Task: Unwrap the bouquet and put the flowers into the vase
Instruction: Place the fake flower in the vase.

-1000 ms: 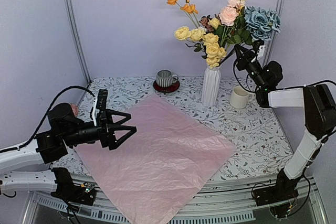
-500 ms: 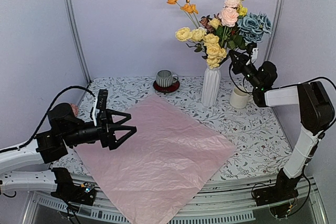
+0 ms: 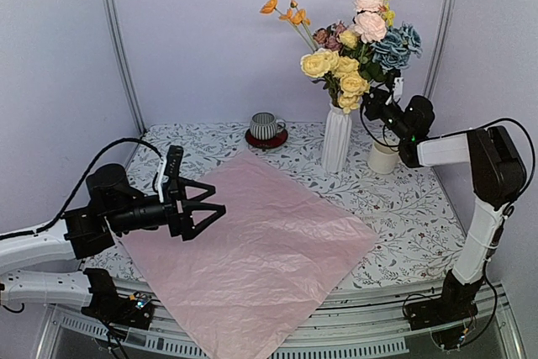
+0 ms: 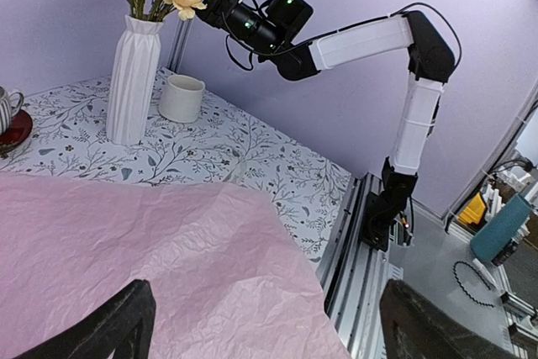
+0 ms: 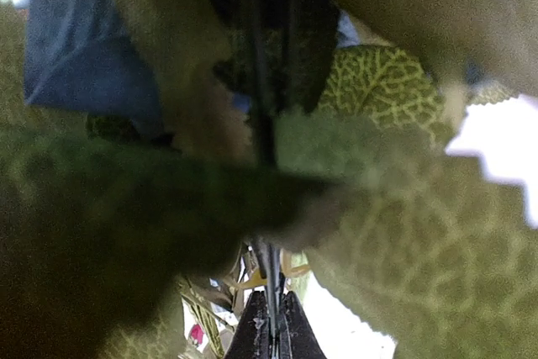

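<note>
The flowers (image 3: 353, 39), yellow, pink, blue and orange blooms, stand with their stems in the white ribbed vase (image 3: 337, 137) at the back of the table. My right gripper (image 3: 370, 100) is just right of the vase's neck, shut on a thin green stem. In the right wrist view the fingertips (image 5: 252, 338) pinch that stem (image 5: 266, 275) among blurred leaves. The lilac-pink paper (image 3: 252, 241) lies spread flat on the table. My left gripper (image 3: 208, 208) hovers open over its left edge with nothing between its fingers (image 4: 101, 334). The left wrist view also shows the vase (image 4: 134, 81).
A cream mug (image 3: 385, 157) stands right of the vase, under the right arm. A striped grey cup (image 3: 266, 127) on a red saucer sits left of the vase. The floral tablecloth (image 3: 412, 208) shows around the paper. The metal rail (image 4: 370, 241) marks the table's front edge.
My right gripper has swung left towards the vase, bringing the bunch of flowers more upright above it. The left gripper has shifted slightly right and lower, still open.
</note>
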{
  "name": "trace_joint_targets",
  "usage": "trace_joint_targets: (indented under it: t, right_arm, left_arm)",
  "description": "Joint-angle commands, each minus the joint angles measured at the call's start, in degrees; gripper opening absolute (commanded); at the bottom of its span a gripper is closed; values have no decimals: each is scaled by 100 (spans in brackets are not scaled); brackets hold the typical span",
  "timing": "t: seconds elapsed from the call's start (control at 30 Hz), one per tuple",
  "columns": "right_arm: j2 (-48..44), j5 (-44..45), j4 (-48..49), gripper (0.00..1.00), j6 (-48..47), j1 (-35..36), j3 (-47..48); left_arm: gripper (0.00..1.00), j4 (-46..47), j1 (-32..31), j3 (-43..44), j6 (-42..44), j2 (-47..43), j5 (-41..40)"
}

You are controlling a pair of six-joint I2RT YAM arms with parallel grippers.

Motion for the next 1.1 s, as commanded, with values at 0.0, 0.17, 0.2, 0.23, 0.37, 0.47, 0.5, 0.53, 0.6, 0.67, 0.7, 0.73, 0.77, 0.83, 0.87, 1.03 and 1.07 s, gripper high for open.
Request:
trace_joint_targets:
  t: [0.0,0.17,0.2,0.23,0.37,0.47,0.5,0.53,0.6,0.67,0.7,0.73,0.77,0.83,0.87,1.03,1.07]
  right_arm:
    - [354,-111,-473,4,114,76,95]
    - [498,-41,-470,5,175,124,79]
    - [524,-38,-470,5,191,128,72]
    - [550,-46,-470,5,205,139,56]
    - [664,-41,-386,5,261,222,-39]
    - [684,-87,-176,6,436,254,-171]
    - [676,-84,-146,6,478,271,-194]
    - [661,-76,-126,6,523,273,-210]
    - [620,-61,-46,11,621,273,-244]
    - [557,-37,58,14,728,278,-283]
    - [507,-16,102,14,770,275,-289]
    - [461,6,131,15,812,273,-302]
    - [415,32,154,15,869,273,-299]
    - [313,82,186,17,929,273,-297]
    - [267,125,182,18,954,273,-292]
    - [55,251,207,38,1142,273,-406]
    - [10,271,251,42,1188,271,-474]
  left_arm:
    - [95,133,-58,174,96,51,12]
    - [95,124,-59,165,84,95,-1]
    - [95,126,-62,157,81,99,-3]
    - [95,126,-65,152,85,100,-3]
    - [95,162,-59,115,83,106,-29]
    - [95,212,-59,100,66,125,-21]
    - [95,214,-62,95,65,134,-14]
    - [95,214,-62,95,54,141,-5]
    - [95,192,-59,88,53,136,-5]
    - [95,175,-59,74,60,111,-24]
    - [95,179,-65,64,47,97,-33]
    - [95,171,-59,56,39,77,-42]
    - [95,166,-62,51,38,55,-46]
    - [95,138,-63,45,26,19,-74]
    - [95,123,-64,42,26,1,-92]
    - [95,46,-64,33,27,-95,-134]
    - [95,41,-65,33,24,-112,-140]
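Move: Just beyond the right hand, which still grips the blue flower's dark stem, the vase mouth lies about 4 cm farther out, 6 cm to its left and 6 cm lower. On the table below, the white mug stands some 9 cm to the hand's right and 2 cm ahead, while the striped cup sits roughly 14 cm ahead and 27 cm left. From the idle left hand, the vase mouth is about 38 cm ahead, 34 cm right and nearly level. Lowering the blue flower's stem into the vase, the right hand sinks about 5 cm in all and edges some 2 cm left towards the mouth, its slight forward drift turning back. Partway down the fingers begin to open, and by the end they stand over a third open, letting go of the stem beside the rim while the wrist tips some 10 degrees down. ##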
